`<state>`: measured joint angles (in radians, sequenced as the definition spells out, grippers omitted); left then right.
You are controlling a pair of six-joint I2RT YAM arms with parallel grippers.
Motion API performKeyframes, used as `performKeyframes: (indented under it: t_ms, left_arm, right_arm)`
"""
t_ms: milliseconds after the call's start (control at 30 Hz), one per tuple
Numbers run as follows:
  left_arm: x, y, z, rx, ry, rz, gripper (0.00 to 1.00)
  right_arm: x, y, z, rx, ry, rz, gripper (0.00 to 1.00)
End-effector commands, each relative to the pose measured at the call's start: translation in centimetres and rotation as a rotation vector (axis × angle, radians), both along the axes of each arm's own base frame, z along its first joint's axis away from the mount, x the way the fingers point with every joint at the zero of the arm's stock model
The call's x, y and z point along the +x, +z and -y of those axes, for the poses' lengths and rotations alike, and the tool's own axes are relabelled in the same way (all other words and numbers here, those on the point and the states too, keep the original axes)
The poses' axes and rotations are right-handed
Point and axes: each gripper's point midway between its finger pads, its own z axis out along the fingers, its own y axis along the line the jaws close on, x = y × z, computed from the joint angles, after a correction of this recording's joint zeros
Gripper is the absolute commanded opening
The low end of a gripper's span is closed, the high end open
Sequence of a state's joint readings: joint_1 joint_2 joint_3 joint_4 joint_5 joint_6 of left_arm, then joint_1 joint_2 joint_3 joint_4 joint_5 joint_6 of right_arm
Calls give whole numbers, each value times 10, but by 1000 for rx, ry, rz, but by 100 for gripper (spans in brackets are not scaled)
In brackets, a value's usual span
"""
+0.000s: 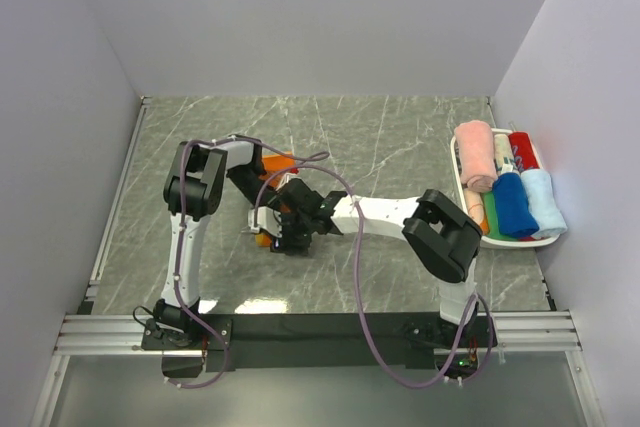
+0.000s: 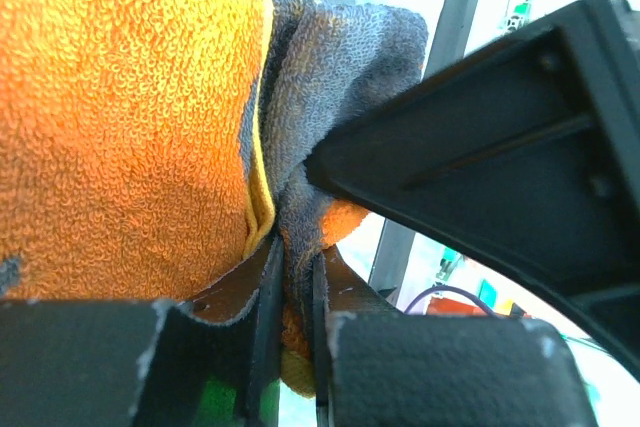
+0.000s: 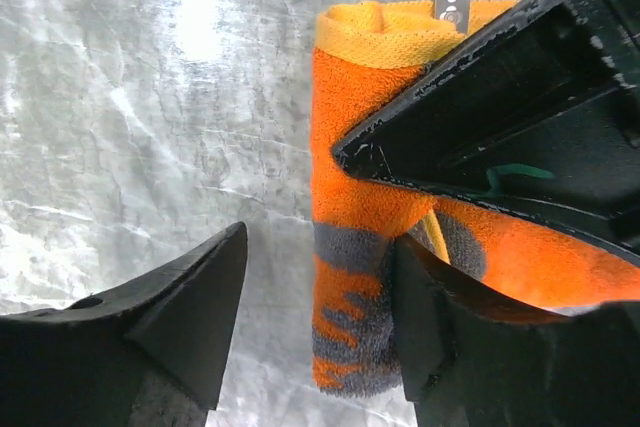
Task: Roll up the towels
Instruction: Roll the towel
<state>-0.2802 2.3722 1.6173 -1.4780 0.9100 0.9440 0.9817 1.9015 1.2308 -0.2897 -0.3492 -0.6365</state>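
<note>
The grey-and-orange towel (image 3: 355, 247) is partly rolled and lies on the marble table (image 3: 130, 147). My left gripper (image 2: 290, 277) is shut on its grey and orange edge (image 2: 300, 147), with cloth pinched between the jaws. My right gripper (image 3: 320, 277) is open around the roll's lower end. Its right finger (image 3: 440, 337) touches the cloth and its left finger (image 3: 190, 317) stands apart from it. In the top view both grippers meet at the table's middle, left (image 1: 270, 221) and right (image 1: 297, 231), with orange cloth (image 1: 278, 161) showing behind them.
A white oval basket (image 1: 456, 169) at the right edge holds rolled towels: pink (image 1: 476, 152), red (image 1: 520, 145), blue (image 1: 512, 205), pale blue (image 1: 545, 202) and green (image 1: 494, 219). Grey walls close in the table on three sides.
</note>
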Motion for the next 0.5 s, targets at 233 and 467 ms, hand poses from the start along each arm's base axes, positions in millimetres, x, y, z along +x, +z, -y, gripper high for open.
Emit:
performKeyframes:
  t_ms: [233, 467]
  left_arm:
    - [38, -26, -13, -34, -64, 253, 31]
    - [79, 8, -26, -72, 60, 351, 54]
  right_arm:
    - [-15, -26, 13, -103, -34, -93, 0]
    - [-38, -7, 30, -130, -128, -316, 0]
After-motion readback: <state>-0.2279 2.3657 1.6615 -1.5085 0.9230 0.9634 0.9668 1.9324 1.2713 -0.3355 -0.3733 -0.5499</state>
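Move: The left fingers still hold the towel's folded near edge. The right gripper sits half open over the same fold, whose next pinch spot is about 1 cm ahead of and 1 cm below its hand point, or some 3 cm to the right of the left hand and 1 cm back. The yellow end with the tag lies about 4 cm to the right hand's left; the flat part of the towel is centred roughly 9 cm ahead of it. Nudge the right gripper about 1 cm forward onto the towel's folded edge, shut its fingers to pinch the fold, then ease back about 1 cm towards the base with a slight tilt, keeping the pinch. Meanwhile open the left fingers to about half and draw that hand off, some 2 cm forward and a little up and left. ##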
